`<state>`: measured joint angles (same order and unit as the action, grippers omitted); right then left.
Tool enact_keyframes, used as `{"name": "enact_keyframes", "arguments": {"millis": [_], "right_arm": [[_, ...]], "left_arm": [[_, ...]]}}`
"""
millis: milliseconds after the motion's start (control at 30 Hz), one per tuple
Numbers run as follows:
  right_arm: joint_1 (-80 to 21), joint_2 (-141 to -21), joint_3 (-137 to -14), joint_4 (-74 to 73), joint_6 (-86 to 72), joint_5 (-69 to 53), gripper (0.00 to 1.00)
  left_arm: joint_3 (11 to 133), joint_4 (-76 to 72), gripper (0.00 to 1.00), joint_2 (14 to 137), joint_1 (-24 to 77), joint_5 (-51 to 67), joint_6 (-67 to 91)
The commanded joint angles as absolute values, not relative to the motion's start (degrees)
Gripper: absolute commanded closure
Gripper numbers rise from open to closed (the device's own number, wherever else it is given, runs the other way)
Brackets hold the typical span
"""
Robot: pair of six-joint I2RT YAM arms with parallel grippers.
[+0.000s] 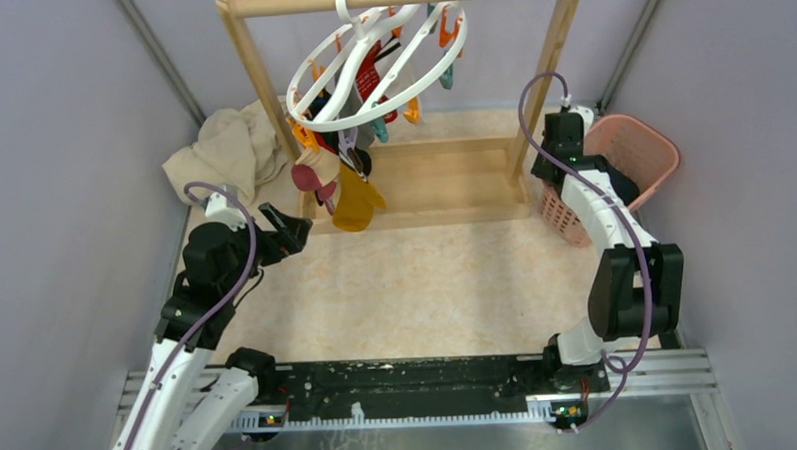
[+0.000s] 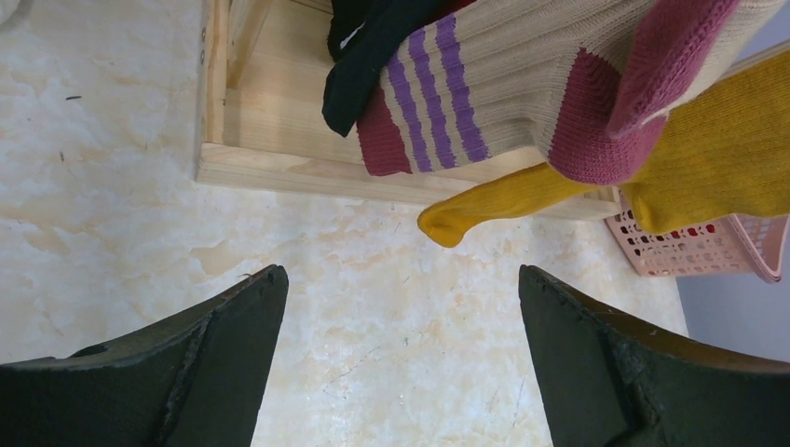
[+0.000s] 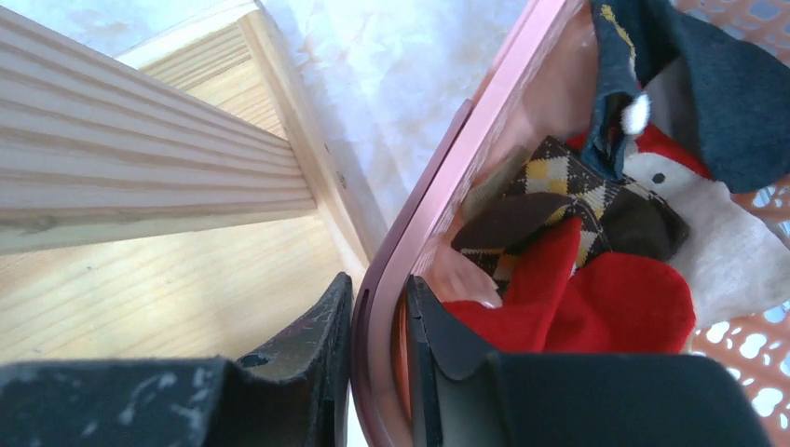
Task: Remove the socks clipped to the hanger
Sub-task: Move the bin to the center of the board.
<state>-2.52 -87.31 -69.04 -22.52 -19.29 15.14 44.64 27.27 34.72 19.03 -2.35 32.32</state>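
Observation:
The white round hanger point(image 1: 400, 103) hangs tilted from the wooden rack's top bar, with socks clipped under it. Lowest of them is a mustard sock point(image 1: 357, 201). My left gripper point(image 1: 293, 229) stands open just left of and below these socks. In the left wrist view a beige sock with purple stripes point(image 2: 503, 84), a black sock point(image 2: 368, 56) and the mustard sock point(image 2: 708, 158) hang ahead of my open left gripper point(image 2: 401, 275). My right gripper point(image 3: 377, 284) is shut on the rim of the pink basket point(image 3: 438, 196), one finger inside and one outside.
The wooden rack point(image 1: 259, 70) has a low base frame point(image 1: 453, 178) below the hanger. The pink basket point(image 1: 652, 146) at the right holds a red sock point(image 3: 624, 298), an argyle sock point(image 3: 559, 196) and a dark one point(image 3: 717, 102). A beige cloth point(image 1: 227, 151) lies at the back left.

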Motion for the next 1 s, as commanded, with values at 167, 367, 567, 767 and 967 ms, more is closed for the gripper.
{"name": "enact_keyframes", "arguments": {"millis": [167, 367, 567, 767, 967], "right_arm": [[-3.4, -83.2, -63.7, -26.9, -19.5, 18.3, 0.96], [-4.5, -79.6, -65.2, -29.1, -19.2, 19.9, 1.0], [-7.4, -74.6, -65.5, -31.0, -19.2, 22.6, 1.0], [-9.9, -70.2, -65.8, -33.6, -18.9, 24.0, 1.0], [-12.4, -66.2, -65.6, -36.1, -18.9, 25.6, 1.0]], "left_arm": [[44.8, 28.4, 0.01, 34.0, 19.2, -2.3, 31.8], [44.9, 28.3, 0.01, 34.1, 19.2, -2.3, 31.8], [44.6, 28.4, 0.01, 33.8, 19.2, -2.3, 31.7], [44.0, 28.2, 0.01, 33.5, 19.3, -2.0, 32.0], [43.8, 28.6, 0.01, 32.7, 19.2, -2.0, 32.2]]}}
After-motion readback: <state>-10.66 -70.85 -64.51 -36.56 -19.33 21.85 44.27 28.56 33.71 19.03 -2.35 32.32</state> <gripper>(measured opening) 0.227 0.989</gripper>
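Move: The right hand already grips the left part of the pink bin's rim, the bin's middle being some 13 cm to its right and 6 cm lower. The open centre of the board lies about 16 cm back, 29 cm left and 17 cm below. The rack's right post has its foot roughly 5 cm ahead, 4 cm left and 16 cm down. From the left hand, that centre is about 2 cm ahead, 22 cm right and 26 cm below. Back towards its base, nearly level at first, the right hand draws the bin away from the rack post by its pinched rim, then rises and swings a little left while still pulling back. It covers about 8 cm back and 3.5 cm up in all, keeping its grip and the wrist almost steady. ##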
